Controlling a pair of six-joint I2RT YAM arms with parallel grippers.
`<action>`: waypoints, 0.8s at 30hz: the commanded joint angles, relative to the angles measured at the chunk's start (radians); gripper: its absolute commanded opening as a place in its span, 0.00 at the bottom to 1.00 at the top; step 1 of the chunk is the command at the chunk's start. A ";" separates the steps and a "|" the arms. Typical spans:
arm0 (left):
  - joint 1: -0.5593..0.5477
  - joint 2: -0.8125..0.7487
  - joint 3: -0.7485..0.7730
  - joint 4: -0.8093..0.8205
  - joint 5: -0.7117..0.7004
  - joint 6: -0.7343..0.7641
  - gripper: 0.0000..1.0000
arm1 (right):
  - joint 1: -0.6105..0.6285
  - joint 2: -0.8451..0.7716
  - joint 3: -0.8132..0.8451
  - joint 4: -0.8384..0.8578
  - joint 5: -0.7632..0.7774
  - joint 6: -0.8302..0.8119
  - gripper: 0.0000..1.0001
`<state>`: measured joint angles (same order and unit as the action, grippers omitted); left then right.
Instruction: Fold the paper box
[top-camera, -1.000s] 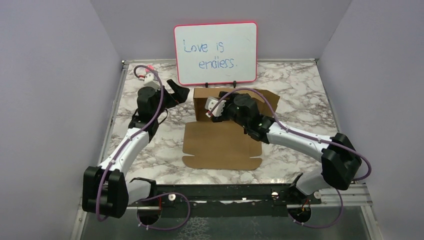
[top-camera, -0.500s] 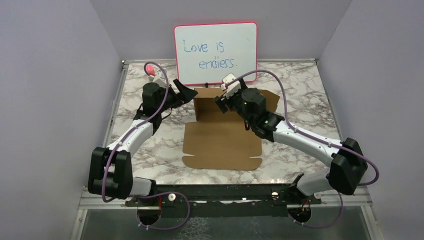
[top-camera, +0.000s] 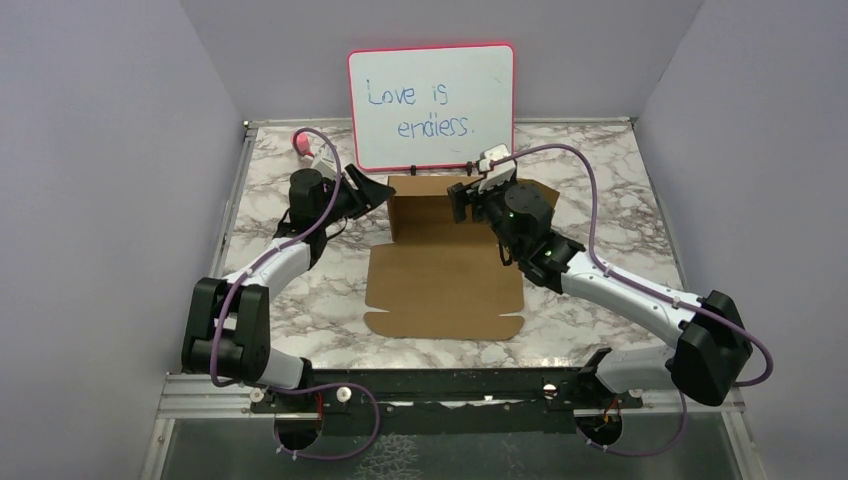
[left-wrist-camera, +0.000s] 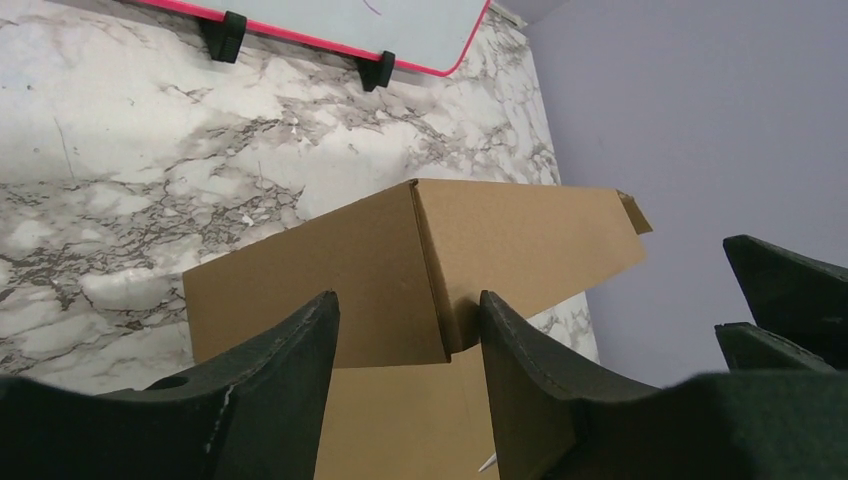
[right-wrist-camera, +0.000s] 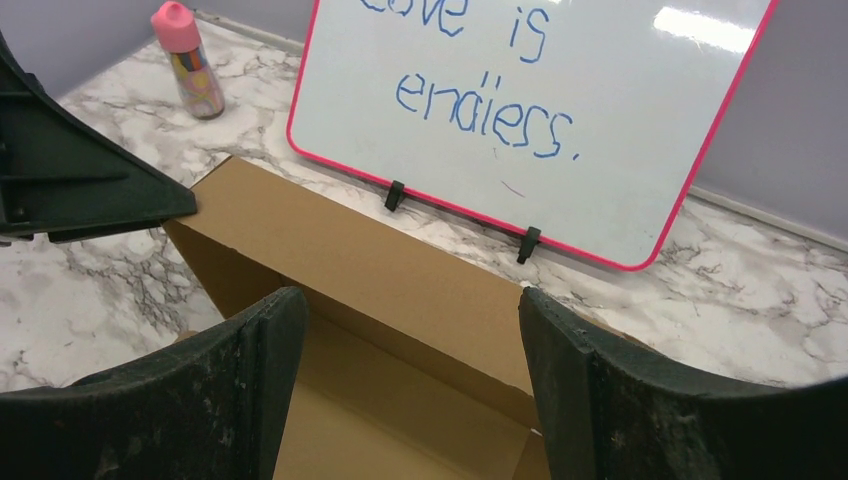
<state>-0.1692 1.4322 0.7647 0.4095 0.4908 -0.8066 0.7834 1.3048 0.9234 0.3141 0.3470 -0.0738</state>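
The paper box (top-camera: 445, 290) is plain brown cardboard lying mid-table, its front panel flat and its back wall folded upright. In the left wrist view the box's left rear corner (left-wrist-camera: 415, 260) stands between my left gripper's (left-wrist-camera: 408, 300) spread jaws, with a short side flap on one side and the long back wall on the other. In the top view the left gripper (top-camera: 385, 190) sits at that corner. My right gripper (top-camera: 462, 200) hovers open just above the back wall (right-wrist-camera: 400, 270), with nothing held in the right gripper (right-wrist-camera: 410, 295).
A red-framed whiteboard (top-camera: 432, 108) stands on black feet right behind the box. A pink-capped marker bottle (right-wrist-camera: 185, 60) stands at the back left. Purple walls close in both sides, and the rail with the arm bases (top-camera: 450, 385) runs along the near edge.
The right gripper rose a little and moved back to above the rear wall. The left gripper moved in to the box's left rear corner, and its jaws narrowed.
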 joint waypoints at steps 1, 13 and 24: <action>0.008 0.024 -0.022 0.040 0.019 -0.007 0.52 | -0.012 -0.027 -0.022 0.045 0.049 0.058 0.83; 0.008 0.051 -0.062 0.081 0.028 -0.034 0.27 | -0.048 -0.024 -0.039 0.020 -0.001 0.125 0.83; 0.007 0.046 -0.158 0.090 0.012 -0.032 0.23 | -0.062 -0.005 -0.038 0.012 -0.041 0.161 0.82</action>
<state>-0.1654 1.4475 0.6823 0.6201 0.5133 -0.8673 0.7307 1.2995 0.8898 0.3176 0.3378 0.0589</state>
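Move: The box's upper left corner, at the near end of the top strip, sits practically between the left fingertips, about 1 cm below them. The flat front panel is centred some 19 cm back, 10 cm right and 10 cm down from that hand. From the right hand, the strip's right end lies about 11 cm right, 2 cm ahead and 7 cm below, and the corner in the left fingers about 12 cm left, 1 cm ahead and 7 cm below. Shut the left gripper to about half its present gap so its fingers pinch the box's upper left corner, holding the hand in place within about 1 cm. Meanwhile ease the right gripper, fingers kept open, about 2 cm right and down with a little forward, towards the strip's right end. ##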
